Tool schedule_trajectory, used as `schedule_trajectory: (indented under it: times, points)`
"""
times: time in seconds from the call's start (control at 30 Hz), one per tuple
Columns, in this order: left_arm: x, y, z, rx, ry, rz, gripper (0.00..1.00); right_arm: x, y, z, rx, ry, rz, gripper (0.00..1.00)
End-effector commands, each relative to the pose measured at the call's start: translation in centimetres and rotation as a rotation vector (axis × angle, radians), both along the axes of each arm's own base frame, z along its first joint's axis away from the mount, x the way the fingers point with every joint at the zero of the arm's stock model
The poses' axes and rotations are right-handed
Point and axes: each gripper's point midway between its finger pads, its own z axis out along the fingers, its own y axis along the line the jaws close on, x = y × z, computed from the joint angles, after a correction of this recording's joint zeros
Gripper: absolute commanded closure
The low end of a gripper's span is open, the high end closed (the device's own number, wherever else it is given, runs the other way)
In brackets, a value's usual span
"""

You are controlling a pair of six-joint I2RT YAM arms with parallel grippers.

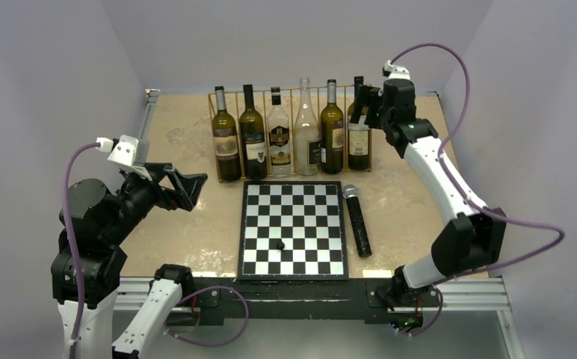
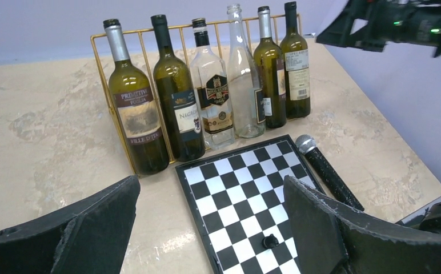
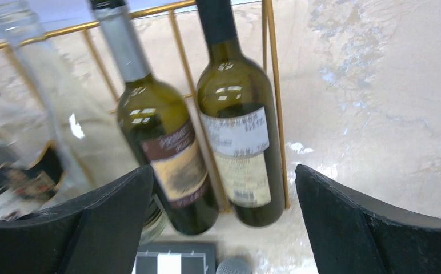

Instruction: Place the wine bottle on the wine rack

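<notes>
The wine rack point(image 1: 211, 120) point(image 2: 96, 51) point(image 3: 277, 114), a gold wire frame, stands at the back of the table with several bottles upright in it. The rightmost one, a dark green wine bottle point(image 1: 358, 134) point(image 2: 296, 74) point(image 3: 241, 142) with a pale label, stands in the rack's end slot. My right gripper point(image 1: 366, 112) point(image 3: 224, 171) hovers by this bottle's neck, open wide, with nothing between its fingers. My left gripper point(image 1: 194, 191) point(image 2: 211, 181) hangs open and empty over the table's left side, facing the rack.
A black-and-white chessboard point(image 1: 293, 228) point(image 2: 247, 200) lies in front of the rack with one black pawn point(image 1: 279, 244) point(image 2: 270, 241) on it. A black microphone point(image 1: 358, 221) point(image 2: 327, 171) lies just right of the board. Walls close in left, back and right.
</notes>
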Motion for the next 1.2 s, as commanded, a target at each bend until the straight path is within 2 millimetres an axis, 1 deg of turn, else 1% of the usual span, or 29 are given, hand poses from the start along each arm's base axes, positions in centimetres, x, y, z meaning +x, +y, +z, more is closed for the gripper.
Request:
schedule_trajectory:
  times: [0.0,0.07,0.13,0.23,0.27,0.33,0.4,0.47,0.57,0.8,0.97,1.17]
  points:
    - [-0.1,0.7,-2.1,-0.004,0.059,0.047,0.01,-5.0,0.4,2.2,0.086,-0.016,0.036,0.02]
    - [0.1,1.0,-3.7,-0.002,0.115,0.073,0.01,-7.6,-0.2,2.5,0.098,-0.001,0.027,0.03]
    - [0.3,1.1,-5.5,-0.007,0.177,0.091,0.01,-10.1,-0.9,3.3,0.107,-0.014,0.016,0.03]
    - [0.5,1.0,-7.8,-0.020,0.264,0.104,0.01,-14.0,-2.2,5.1,0.114,-0.063,-0.005,0.03]
    - [0.5,1.1,-8.6,-0.024,0.295,0.113,0.01,-15.6,-2.8,6.3,0.118,-0.100,-0.013,0.03]
    - [0.4,1.3,-9.6,-0.035,0.336,0.142,0.01,-17.9,-3.9,7.5,0.114,-0.145,-0.035,0.03]
    - [0.1,1.2,-10.2,-0.043,0.358,0.137,0.01,-20.0,-5.0,8.5,0.105,-0.188,-0.057,0.02]
    - [-0.3,1.1,-10.3,-0.046,0.360,0.130,0.01,-21.9,-5.7,9.4,0.102,-0.225,-0.066,0.02]
    - [-1.1,1.5,-10.4,-0.041,0.348,0.141,0.01,-24.2,-6.4,10.1,0.104,-0.256,-0.071,0.02]
    - [-3.2,2.6,-8.5,-0.012,0.273,0.172,0.01,-29.0,-7.6,11.8,0.122,-0.319,-0.070,0.02]
    - [-4.0,2.6,-7.0,-0.019,0.199,0.156,0.01,-30.9,-7.8,11.9,0.139,-0.336,-0.065,0.02]
    - [-4.3,2.7,-5.9,-0.024,0.159,0.156,0.01,-31.5,-7.7,11.5,0.145,-0.333,-0.051,0.02]
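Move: The wine bottle just placed stands upright at the right end of the rack, about 4 cm ahead of the right hand and in line with it, its middle some 15 cm lower. The neighbouring bottle is about 9 cm to its left. Nearer the base, the microphone lies roughly 13 cm back from the right hand and straight below its line, about 29 cm down. From the left hand that placed bottle is some 33 cm ahead, 45 cm right and 28 cm lower. The right hand, empty and still wide open, swings quickly away from the racked bottle, about 31 cm back towards its base while rising some 11 cm and drifting right, clear of the rack, its fingertips tipping up nearly 20 degrees and its pace easing off at the end. Meanwhile the empty, open left hand first sinks by about 10 cm with its fingers tipping down, then draws back a few centimetres and comes partly up again, touching nothing. ##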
